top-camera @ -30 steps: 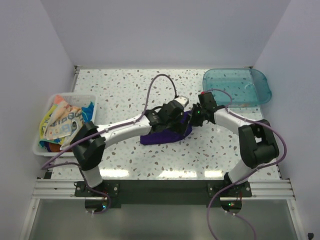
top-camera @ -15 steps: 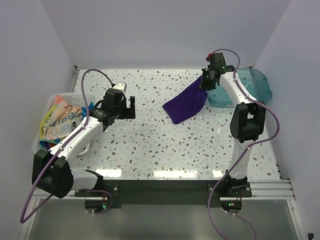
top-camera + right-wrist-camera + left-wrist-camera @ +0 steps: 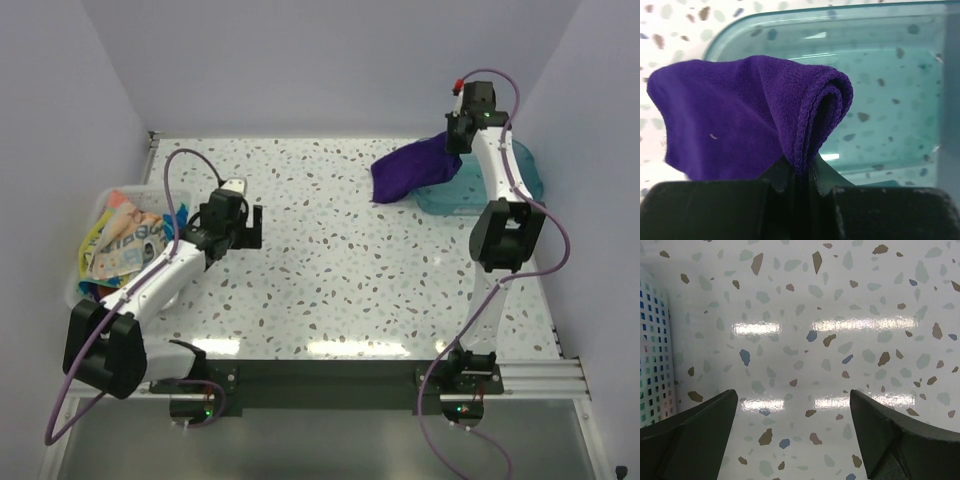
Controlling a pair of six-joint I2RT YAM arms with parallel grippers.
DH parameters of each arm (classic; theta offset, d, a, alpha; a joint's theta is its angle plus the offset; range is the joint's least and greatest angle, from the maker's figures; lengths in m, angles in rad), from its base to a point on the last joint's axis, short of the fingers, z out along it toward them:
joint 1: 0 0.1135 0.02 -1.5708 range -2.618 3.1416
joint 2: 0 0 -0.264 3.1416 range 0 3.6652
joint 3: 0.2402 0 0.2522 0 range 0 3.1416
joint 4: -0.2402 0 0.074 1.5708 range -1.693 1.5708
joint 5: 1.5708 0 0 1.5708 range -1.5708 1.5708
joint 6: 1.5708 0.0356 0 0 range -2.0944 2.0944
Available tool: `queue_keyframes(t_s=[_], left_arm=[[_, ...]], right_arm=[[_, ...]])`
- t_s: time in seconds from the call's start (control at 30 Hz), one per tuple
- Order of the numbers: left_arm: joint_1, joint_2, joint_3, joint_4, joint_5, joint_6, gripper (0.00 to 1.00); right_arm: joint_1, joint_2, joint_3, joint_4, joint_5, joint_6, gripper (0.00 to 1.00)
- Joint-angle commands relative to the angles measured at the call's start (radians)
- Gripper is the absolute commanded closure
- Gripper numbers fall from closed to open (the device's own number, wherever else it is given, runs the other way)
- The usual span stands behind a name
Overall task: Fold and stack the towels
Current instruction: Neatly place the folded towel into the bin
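A folded deep purple towel (image 3: 412, 169) hangs in the air at the back right, half over the teal tray (image 3: 520, 180). My right gripper (image 3: 455, 140) is shut on its folded edge; in the right wrist view the purple towel (image 3: 740, 120) is pinched between the closed jaws of that gripper (image 3: 802, 172), above the teal tray (image 3: 890, 60). My left gripper (image 3: 252, 228) hovers open over bare table at the left; its wrist view shows the left gripper (image 3: 792, 405) with nothing between its wide-apart fingers. More towels (image 3: 125, 245), colourful and crumpled, fill the white bin.
The white bin (image 3: 92, 215) stands at the table's left edge; its perforated wall (image 3: 652, 350) shows beside my left gripper. The speckled table (image 3: 330, 290) has walls close on the left, back and right.
The right arm has swung the purple towel from the table's middle up and back to above the teal tray. The left arm drew back to the left, near the bin.
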Motion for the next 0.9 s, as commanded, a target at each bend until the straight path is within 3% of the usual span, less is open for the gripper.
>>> queue_keyframes(t_s=[0.0, 0.23, 0.87], left_arm=[[0.014, 0.015, -0.007, 0.053, -0.048, 0.027, 0.0], [0.017, 0.059, -0.007, 0.051, -0.055, 0.03, 0.0], [0.019, 0.129, -0.007, 0.065, -0.044, 0.036, 0.0]], right_arm=[[-0.044, 0.013, 0.047, 0.05, 0.076, -0.142, 1.0], [-0.075, 0.036, 0.033, 0.12, 0.12, -0.282, 1.0], [-0.097, 0.091, -0.071, 0.232, 0.229, -0.386, 1.0]])
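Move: Over the near-left part of the teal bin, the right hand holds the folded purple towel by one end; the bin's middle is roughly 6 cm to its right, 3 cm ahead and 13 cm below. The towel's trailing part hangs away to the hand's left, its middle about 12 cm left, 4 cm back and 8 cm lower. From the empty left hand the bin lies some 62 cm right, 26 cm ahead and 6 cm lower. Carrying the towel farther across the bin, the right hand travels about 9 cm to the right, quickly and then easing, and sinks some 4 cm, mostly late on. The wrist rolls roughly 20 degrees so that the fingertips swing rightward, and the shut fingers keep their pinch on the towel's end. The open, empty left hand sinks about 3.5 cm above bare table. ##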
